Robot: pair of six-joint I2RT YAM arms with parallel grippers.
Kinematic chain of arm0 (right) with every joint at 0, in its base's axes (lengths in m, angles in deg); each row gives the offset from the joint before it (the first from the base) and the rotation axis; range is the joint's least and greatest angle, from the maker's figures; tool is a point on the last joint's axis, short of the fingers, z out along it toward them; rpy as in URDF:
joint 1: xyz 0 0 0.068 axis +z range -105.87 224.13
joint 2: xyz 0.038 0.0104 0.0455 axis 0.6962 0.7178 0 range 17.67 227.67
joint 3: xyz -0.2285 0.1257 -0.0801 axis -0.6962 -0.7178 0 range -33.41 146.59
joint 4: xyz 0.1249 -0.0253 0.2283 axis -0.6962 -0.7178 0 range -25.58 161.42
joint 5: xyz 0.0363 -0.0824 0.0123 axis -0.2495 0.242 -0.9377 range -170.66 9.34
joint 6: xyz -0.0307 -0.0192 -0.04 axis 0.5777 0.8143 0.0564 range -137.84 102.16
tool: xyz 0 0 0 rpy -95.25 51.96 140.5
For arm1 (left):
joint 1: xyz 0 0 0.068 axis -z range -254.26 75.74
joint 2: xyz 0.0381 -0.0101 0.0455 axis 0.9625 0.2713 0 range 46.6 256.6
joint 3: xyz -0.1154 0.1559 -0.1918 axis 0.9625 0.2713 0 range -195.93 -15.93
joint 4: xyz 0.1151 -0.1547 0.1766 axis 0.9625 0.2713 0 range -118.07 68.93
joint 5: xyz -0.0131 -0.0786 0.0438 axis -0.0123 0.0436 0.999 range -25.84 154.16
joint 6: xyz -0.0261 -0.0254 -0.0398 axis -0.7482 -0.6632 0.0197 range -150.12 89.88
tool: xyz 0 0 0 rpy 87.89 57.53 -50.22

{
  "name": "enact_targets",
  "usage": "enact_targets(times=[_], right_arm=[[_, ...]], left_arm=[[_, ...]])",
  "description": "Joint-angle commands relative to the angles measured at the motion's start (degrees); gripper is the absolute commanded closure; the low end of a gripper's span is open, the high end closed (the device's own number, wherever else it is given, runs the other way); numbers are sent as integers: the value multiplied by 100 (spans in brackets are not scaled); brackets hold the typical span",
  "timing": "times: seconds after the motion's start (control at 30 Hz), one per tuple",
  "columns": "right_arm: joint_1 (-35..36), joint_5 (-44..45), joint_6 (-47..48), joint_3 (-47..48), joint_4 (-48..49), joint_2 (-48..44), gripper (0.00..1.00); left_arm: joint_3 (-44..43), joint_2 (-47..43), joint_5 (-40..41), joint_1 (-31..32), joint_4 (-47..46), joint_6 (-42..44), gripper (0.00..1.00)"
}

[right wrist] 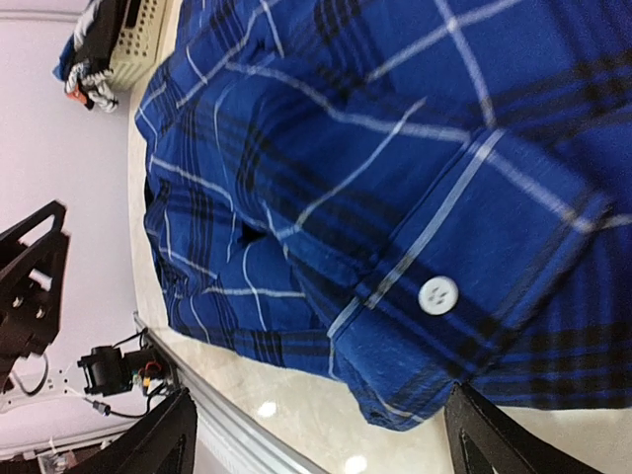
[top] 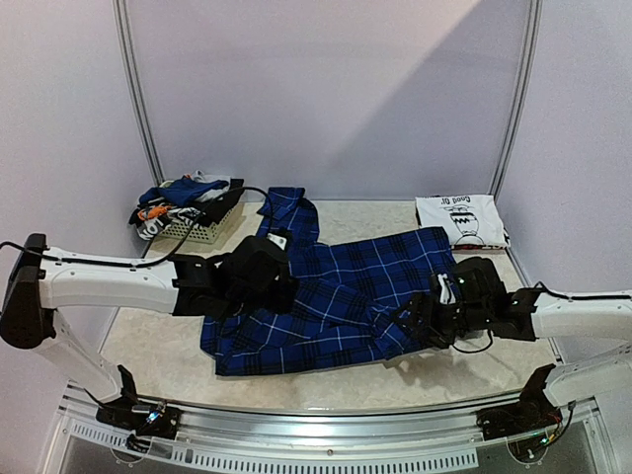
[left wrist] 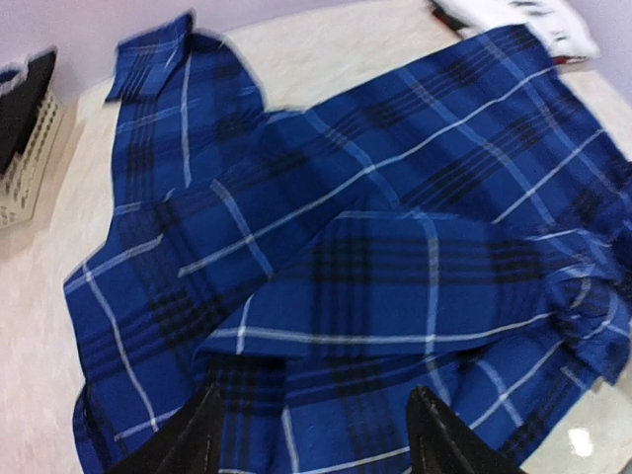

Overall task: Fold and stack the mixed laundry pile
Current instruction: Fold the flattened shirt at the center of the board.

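A blue-and-black plaid button shirt (top: 346, 296) lies spread across the middle of the table, one sleeve (top: 286, 202) toward the back. My left gripper (top: 281, 286) hovers over the shirt's left part, open, with only plaid cloth (left wrist: 375, 247) below its fingers (left wrist: 193, 439). My right gripper (top: 410, 321) is open at the shirt's near right edge. In the right wrist view a cuff with a white button (right wrist: 437, 293) lies just beyond the jaws, not gripped. The rest of the laundry pile (top: 183, 197) is heaped on the basket at the back left.
A white slatted basket (top: 202, 232) stands at the back left. A folded white garment with a dark print (top: 459, 219) lies at the back right. The table's metal front rail (top: 326, 425) runs close in front of the shirt's near edge. Purple walls enclose the table.
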Motion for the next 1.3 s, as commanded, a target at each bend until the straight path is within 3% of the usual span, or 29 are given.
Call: enact_targets(times=[0.0, 0.53, 0.8, 0.97, 1.13, 1.27], right_arm=[[203, -340, -358, -243, 723, 395, 13], [375, -117, -782, -791, 1330, 357, 19], [369, -67, -696, -703, 1414, 302, 29], [368, -31, -681, -700, 1634, 403, 38], [373, 52, -736, -782, 1883, 570, 60], [369, 260, -722, -808, 1889, 557, 70]], left_arm=[[357, -141, -80, -252, -102, -113, 40], [1020, -37, -307, -428, -543, -449, 64], [1441, -38, -447, -426, -794, -629, 70], [1628, 30, -502, -427, -1019, -729, 73], [1716, 124, -578, -430, -1204, -778, 75], [1761, 204, -597, -423, -1353, -803, 77]])
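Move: The folded-over sleeve's buttoned cuff lies about 3 cm left of the right hand, level with it fore and aft and some 5 cm below. The white T-shirt stack is about 32 cm ahead and 22 cm right of that hand. The shirt's near left part, under the left hand, is about 4 cm to its left, level fore and aft and 12 cm below. From the left hand the cuff lies some 25 cm right and 6 cm back; the flat far sleeve is about 26 cm straight ahead. The buttoned cuff is approached by the right hand, which sinks and draws back some 4 cm, then eases forward and up about 1 cm while its wide-open fingers close most of the way around the cuff's near tip. The shirt's left part is neared by the left hand, which drops about 9 cm and shifts 5 cm left, tipping slightly down as its fingers narrow; no touch can be seen there. ##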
